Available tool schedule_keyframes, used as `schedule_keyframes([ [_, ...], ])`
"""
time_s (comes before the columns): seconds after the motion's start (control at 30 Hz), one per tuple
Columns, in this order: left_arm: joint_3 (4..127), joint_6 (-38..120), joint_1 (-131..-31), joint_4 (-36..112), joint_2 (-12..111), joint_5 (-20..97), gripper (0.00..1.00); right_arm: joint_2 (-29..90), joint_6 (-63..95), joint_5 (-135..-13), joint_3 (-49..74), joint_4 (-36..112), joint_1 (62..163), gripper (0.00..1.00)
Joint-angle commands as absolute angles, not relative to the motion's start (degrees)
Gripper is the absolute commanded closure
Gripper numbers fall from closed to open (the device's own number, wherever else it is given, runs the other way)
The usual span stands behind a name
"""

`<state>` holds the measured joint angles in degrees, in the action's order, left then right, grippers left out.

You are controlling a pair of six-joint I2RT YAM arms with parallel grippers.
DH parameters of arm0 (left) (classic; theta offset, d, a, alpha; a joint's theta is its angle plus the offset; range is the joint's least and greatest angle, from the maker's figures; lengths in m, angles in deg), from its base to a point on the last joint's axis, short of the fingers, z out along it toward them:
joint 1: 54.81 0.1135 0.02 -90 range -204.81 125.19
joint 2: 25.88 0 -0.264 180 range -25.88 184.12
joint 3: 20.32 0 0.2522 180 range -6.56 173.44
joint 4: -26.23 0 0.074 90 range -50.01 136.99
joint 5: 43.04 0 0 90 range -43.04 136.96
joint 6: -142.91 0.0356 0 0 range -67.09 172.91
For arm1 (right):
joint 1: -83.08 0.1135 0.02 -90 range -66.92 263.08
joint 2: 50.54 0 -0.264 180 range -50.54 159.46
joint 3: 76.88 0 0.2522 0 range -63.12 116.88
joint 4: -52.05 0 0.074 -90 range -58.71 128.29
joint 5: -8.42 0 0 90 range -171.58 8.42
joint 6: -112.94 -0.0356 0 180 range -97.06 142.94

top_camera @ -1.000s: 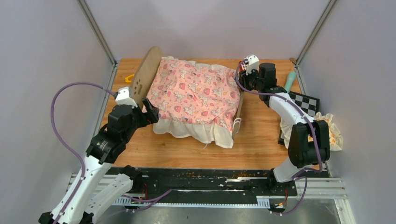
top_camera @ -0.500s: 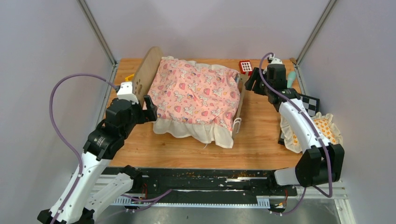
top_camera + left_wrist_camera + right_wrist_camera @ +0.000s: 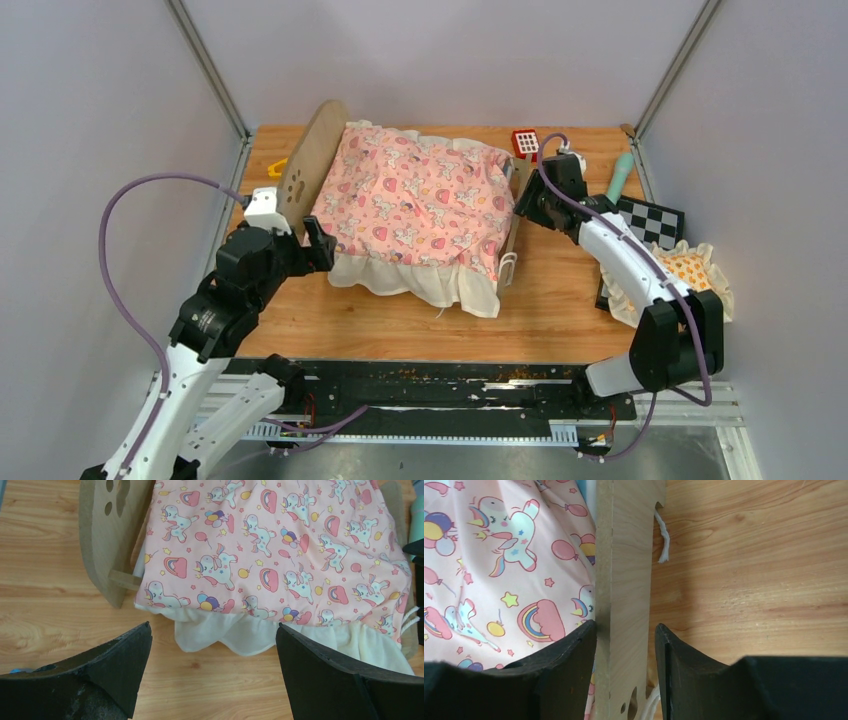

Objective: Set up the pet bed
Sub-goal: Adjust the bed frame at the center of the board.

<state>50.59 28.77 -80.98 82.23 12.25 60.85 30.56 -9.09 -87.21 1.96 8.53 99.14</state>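
Observation:
The pet bed (image 3: 415, 205) lies across the middle of the table, its pink unicorn quilt (image 3: 280, 555) spread over it with a white ruffle hanging at the front. Its paw-print headboard (image 3: 310, 165) is on the left and its footboard (image 3: 626, 570) on the right. My right gripper (image 3: 625, 625) is open astride the footboard: one finger touches the quilt side, and the other stands a small gap off the outer face. My left gripper (image 3: 214, 626) is wide open over bare wood, just in front of the bed's front left corner (image 3: 320, 240), holding nothing.
A red toy keypad (image 3: 526, 142) sits behind the footboard. A teal stick (image 3: 620, 175), a checkerboard card (image 3: 655, 220) and an orange-patterned frilled pillow (image 3: 690, 275) lie along the right edge. A yellow piece (image 3: 277, 166) lies behind the headboard. A white cord (image 3: 663, 540) hangs off the footboard.
My right gripper came from beside the red keypad at the back down to the footboard and now straddles it. The left arm stayed about where it was.

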Motion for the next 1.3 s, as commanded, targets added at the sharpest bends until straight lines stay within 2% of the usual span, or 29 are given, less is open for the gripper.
schedule_keyframes([
  [0.0, 49.37, 26.98, -81.0, 80.92, 11.23, 59.33, 0.0, 34.74, -9.85, -89.98, 3.65, 8.73, 99.73, 0.56],
  [0.13, 48.91, 26.35, -81.0, 80.17, 11.66, 58.57, 0.0, 39.67, -8.33, -92.89, 7.13, 6.3, 102.2, 0.58],
  [0.17, 48.9, 26.35, -81.0, 80.02, 11.77, 58.25, 0.0, 40.82, -8.15, -93.59, 8.2, 5.5, 102.68, 0.61],
  [0.27, 48.63, 27.18, -81.0, 79.74, 11.83, 58.25, 0.0, 42.27, -6.79, -94.4, 9.42, 5.44, 103.27, 0.79],
  [0.4, 48.02, 27.93, -81.0, 79.79, 12.12, 58.29, 0.0, 43.83, -3.61, -94.57, 11.73, 3.74, 103.3, 0.84],
  [0.53, 47.55, 28.64, -81.0, 80.18, 11.49, 58.69, 0.0, 43.14, 3.01, -92.92, 12.26, 4.37, 103.15, 0.99],
  [0.83, 48.64, 33.02, -81.02, 81.49, 9.77, 56.92, 0.0, 37.27, 12.34, -84.47, 7.51, 10.54, 98.11, 1.0],
  [1.13, 50.78, 36.74, -81.0, 80.99, 11.44, 49.46, 0.0, 43.01, 17.29, -72.32, 16.31, 11.05, 97.7, 1.0],
  [1.23, 49.77, 35.88, -81.0, 77.71, 12.17, 46.73, 0.0, 43.29, 16.54, -73.27, 17.0, 11.22, 100.24, 1.0],
  [1.27, 49.54, 35.46, -81.06, 76.41, 12.67, 45.52, 0.0, 43.25, 16.09, -73.65, 17.14, 11.11, 100.67, 0.96],
])
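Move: The right hand, open above the bed frame's footboard, has the spot on its top edge to be gripped some 4 cm below, about 2 cm ahead and 1 cm left. The pink quilt's middle lies level with the hand, roughly 21 cm left; the red keypad is about 18 cm ahead and 5 cm right, the chessboard level and about 29 cm right. From the left hand that footboard spot is roughly 15 cm ahead, 36 cm right and well below. The right fingers close on the footboard's top edge after sinking about 3 cm and reaching 2 cm forward, slightly left. Keeping the pinch, the hand turns some 15-20 degrees counter-clockwise with its left side dipping, swings about 3.5 cm right, then eases forward and slightly left. The wide-open left hand sinks about 2 cm, then drifts right, turning clockwise. ##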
